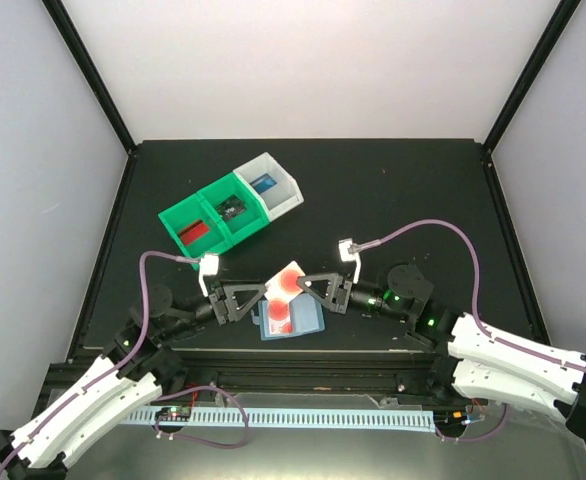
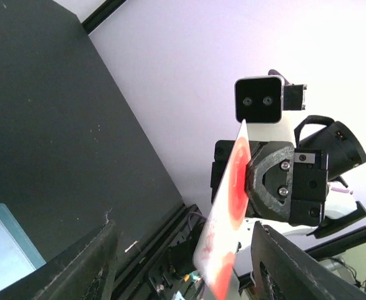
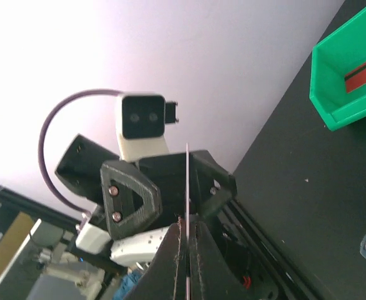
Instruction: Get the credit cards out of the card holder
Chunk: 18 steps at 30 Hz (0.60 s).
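A white credit card with round red marks [image 1: 289, 284] hangs in the air between the two grippers. My right gripper [image 1: 306, 285] is shut on its edge, and in the right wrist view the card [image 3: 187, 181] shows edge-on, pinched between the closed fingers of that gripper [image 3: 188, 228]. My left gripper [image 1: 262, 293] is open at the card's other side. In the left wrist view the card [image 2: 228, 206] stands between its spread fingers [image 2: 102, 256] without touching them. The pale blue card holder [image 1: 301, 322] lies flat on the table just below, and a red mark shows through it.
At the back left stand two green bins [image 1: 213, 218] and a white bin [image 1: 273, 180], each with a card inside: red, black and blue. The red one's green bin [image 3: 351, 69] appears in the right wrist view. Black frame rails run along the table edges.
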Tool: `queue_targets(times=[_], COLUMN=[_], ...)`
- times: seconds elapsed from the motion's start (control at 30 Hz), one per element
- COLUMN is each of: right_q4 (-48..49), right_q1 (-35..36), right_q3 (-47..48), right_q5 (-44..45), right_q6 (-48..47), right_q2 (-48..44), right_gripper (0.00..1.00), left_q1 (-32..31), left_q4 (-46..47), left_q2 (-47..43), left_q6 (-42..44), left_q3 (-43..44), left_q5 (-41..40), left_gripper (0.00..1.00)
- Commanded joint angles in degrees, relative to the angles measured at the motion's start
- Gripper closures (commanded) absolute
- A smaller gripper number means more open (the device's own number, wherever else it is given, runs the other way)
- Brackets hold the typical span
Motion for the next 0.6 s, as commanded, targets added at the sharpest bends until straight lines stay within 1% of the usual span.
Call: queue_targets(times=[0.0,0.07,0.17,0.3,0.57], right_q4=[8.58,10.07,10.74,10.87,11.52], right_q1=[-0.34,-0.34,-0.3,-0.27,-0.29], right_q3=[-0.72,-1.24,-1.33,-1.39,-1.82], right_q5=[6.39,7.92,9.72,11.32,11.32], right_q6=[7.31,8.96,10.56,11.57,12.29], right_q2=[1.11,1.5,2.18,2.38,3.01], right_gripper=[0.99,0.99,0.99,0.99,0.99], left_q1=[-0.05,-0.09,-0.1,-0.13,-0.15], left_q4=[7.77,9.66,13.74,16.85,17.2], left_q2=[1.1,2.46,4.32,5.99,6.13], left_q6=[-5.19,-6.07,-8.0,-9.24,-9.97], left_q3=[-0.82,-1.22,-2.01,-2.14,-2.07], left_q5=[-1.02,-0.24,1.26,1.94,0.87], left_gripper=[0.41,0.43,0.49,0.66,0.92])
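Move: The red-and-white card is already pinched in the right hand, its middle about 2 cm left of that hand's point and 1 cm ahead. From the open left hand it lies roughly 5 cm to the right and 1 cm ahead, about level. The blue card holder lies some 15 cm below, 6 cm right and 3 cm back of the left hand. The green box is about 18 cm ahead and 14 cm left of the left hand, some 13 cm lower. The card, still pinched by the shut right fingers, is carried forward about 3 cm and up 1.5 cm, while the right wrist turns some 15 degrees, swinging clockwise, rolling and lifting its fingertips. The left hand eases up, right and slightly forward, 1 to 2 cm each way, tips its fingers up a little, and closes them from over half open to nearly shut around the card's free end. ##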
